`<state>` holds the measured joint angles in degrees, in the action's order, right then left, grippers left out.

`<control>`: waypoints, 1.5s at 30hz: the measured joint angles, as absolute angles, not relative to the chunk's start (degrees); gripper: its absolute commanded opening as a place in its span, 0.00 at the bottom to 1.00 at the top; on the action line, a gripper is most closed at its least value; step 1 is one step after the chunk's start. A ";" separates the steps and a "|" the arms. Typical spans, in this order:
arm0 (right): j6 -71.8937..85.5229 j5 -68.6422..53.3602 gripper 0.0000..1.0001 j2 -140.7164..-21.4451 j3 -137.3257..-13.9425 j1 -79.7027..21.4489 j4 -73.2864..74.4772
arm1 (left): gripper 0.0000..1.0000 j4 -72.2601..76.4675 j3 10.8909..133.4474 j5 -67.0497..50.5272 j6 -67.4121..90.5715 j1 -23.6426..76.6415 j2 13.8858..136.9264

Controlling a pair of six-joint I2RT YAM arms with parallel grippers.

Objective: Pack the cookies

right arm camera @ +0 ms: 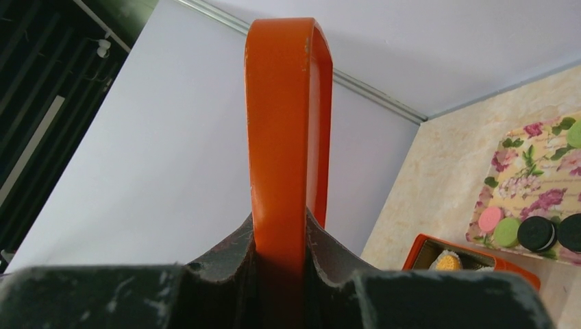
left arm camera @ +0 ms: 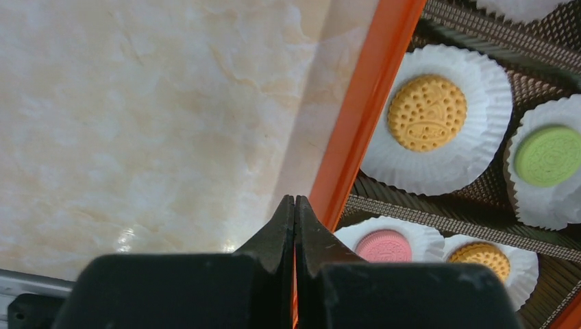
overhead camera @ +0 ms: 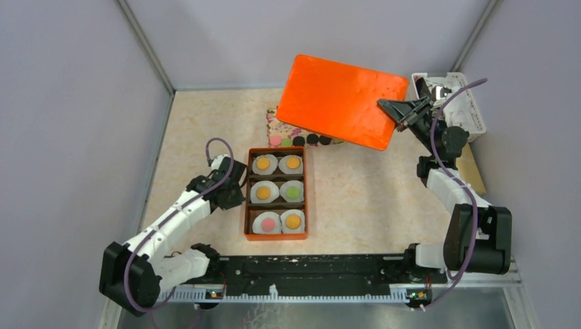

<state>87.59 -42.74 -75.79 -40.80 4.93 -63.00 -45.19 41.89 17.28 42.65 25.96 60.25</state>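
An orange box (overhead camera: 276, 236) on the table holds several cookies (overhead camera: 263, 164), orange, green and pink, each in a white paper cup. My left gripper (overhead camera: 240, 184) is shut and empty, its tips (left arm camera: 294, 200) just outside the box's left wall (left arm camera: 363, 116). Beyond that wall lie an orange cookie (left arm camera: 427, 112), a green one (left arm camera: 548, 155) and a pink one (left arm camera: 384, 245). My right gripper (overhead camera: 401, 113) is shut on the edge of the orange lid (overhead camera: 340, 110), held tilted in the air at the back. In the right wrist view the lid (right arm camera: 284, 116) stands upright between the jaws (right arm camera: 283, 226).
A floral board (right arm camera: 541, 171) behind the box carries loose pink (right arm camera: 489, 219), green (right arm camera: 507, 232) and black (right arm camera: 536, 233) cookies, partly hidden by the lid from above. A white basket (overhead camera: 466, 113) sits in the back right corner. Grey walls close in three sides.
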 measured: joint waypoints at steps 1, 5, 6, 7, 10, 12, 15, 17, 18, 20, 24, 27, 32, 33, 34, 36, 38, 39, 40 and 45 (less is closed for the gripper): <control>87.68 -42.94 0.00 -75.79 -40.80 4.93 -62.98 | 0.00 -45.10 41.65 17.21 43.59 26.89 60.77; 87.53 -43.35 0.00 -75.29 -40.82 4.93 -62.06 | 0.00 -43.66 37.63 15.97 47.79 32.34 62.04; 87.37 -43.48 0.00 -74.96 -40.95 4.93 -61.32 | 0.00 -43.62 36.14 15.77 49.08 34.20 62.11; 87.00 -43.55 0.00 -74.65 -41.17 4.93 -60.71 | 0.00 -43.75 35.03 15.31 50.37 35.86 62.17; 85.38 -43.94 0.00 -73.93 -42.65 4.93 -58.02 | 0.00 -43.81 33.32 14.55 54.00 40.95 62.63; 84.01 -44.01 0.00 -73.47 -44.42 4.93 -55.77 | 0.00 -43.70 33.30 14.39 55.79 43.53 62.76; 81.95 -43.99 0.00 -72.64 -46.41 4.93 -53.08 | 0.00 -43.48 33.39 13.76 58.74 48.73 63.24; 80.82 -43.90 0.00 -71.79 -47.13 5.02 -51.81 | 0.00 -42.81 33.85 13.06 60.40 52.60 64.69; 80.36 -43.83 0.00 -71.29 -47.35 5.10 -51.03 | 0.00 -41.91 34.15 12.56 61.21 54.72 65.80; 79.37 -43.81 0.00 -70.43 -47.46 5.41 -49.93 | 0.00 -39.70 35.09 11.88 62.13 58.46 68.42; 76.82 -43.68 0.00 -69.01 -48.45 6.26 -46.48 | 0.00 -34.17 38.87 10.92 61.30 62.00 75.02; 74.67 -43.62 0.00 -67.94 -49.71 6.92 -42.98 | 0.00 -29.89 43.79 11.42 58.85 62.37 80.71; 70.72 -43.59 0.00 -65.41 -53.12 8.58 -36.84 | 0.00 -24.47 52.47 12.97 54.02 62.37 89.10; 69.93 -43.57 0.00 -65.04 -53.95 8.91 -35.77 | 0.00 -22.94 54.02 13.08 53.06 62.37 90.80; 68.95 -43.35 0.00 -64.60 -55.00 9.21 -34.59 | 0.00 -21.58 55.42 13.10 52.05 62.37 92.42; 67.13 -42.87 0.00 -63.79 -57.10 9.56 -32.62 | 0.00 -19.27 57.41 12.97 50.39 62.37 94.96; 65.91 -42.35 0.00 -63.05 -58.74 9.63 -31.38 | 0.00 -17.41 59.31 12.84 48.62 62.41 97.45; 65.52 -42.11 0.00 -62.72 -59.37 9.63 -31.05 | 0.00 -16.58 60.05 12.80 47.81 62.41 98.48; 65.12 -41.89 0.00 -62.39 -59.83 9.63 -30.65 | 0.00 -15.77 60.82 12.82 46.96 62.43 99.55; 64.20 -40.80 0.00 -61.73 -60.88 9.65 -30.37 | 0.00 -14.68 62.92 12.47 43.90 62.65 100.36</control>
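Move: The cookie box stands to the left gripper's right: its middle is about 11 cm right, 6 cm ahead and 5 cm lower. The pink cookie in its near compartment is some 9 cm right and 4 cm back; the yellow cookie in the middle compartment is 7 cm right and 6 cm ahead. The flowered mat lies roughly 30 cm ahead and 22 cm right. From the right gripper the box is about 33 cm left, 5 cm back and 33 cm below. Keep the left fingers shut, drop about 6 cm while drawing back along the box's left wall, then sweep some 30 cm to the right in all, curving forward again and turning clockwise, to push that wall from outside with the fingertips. With the right gripper keep pinching the orange lid and raise it about 12 cm, tilting it. ##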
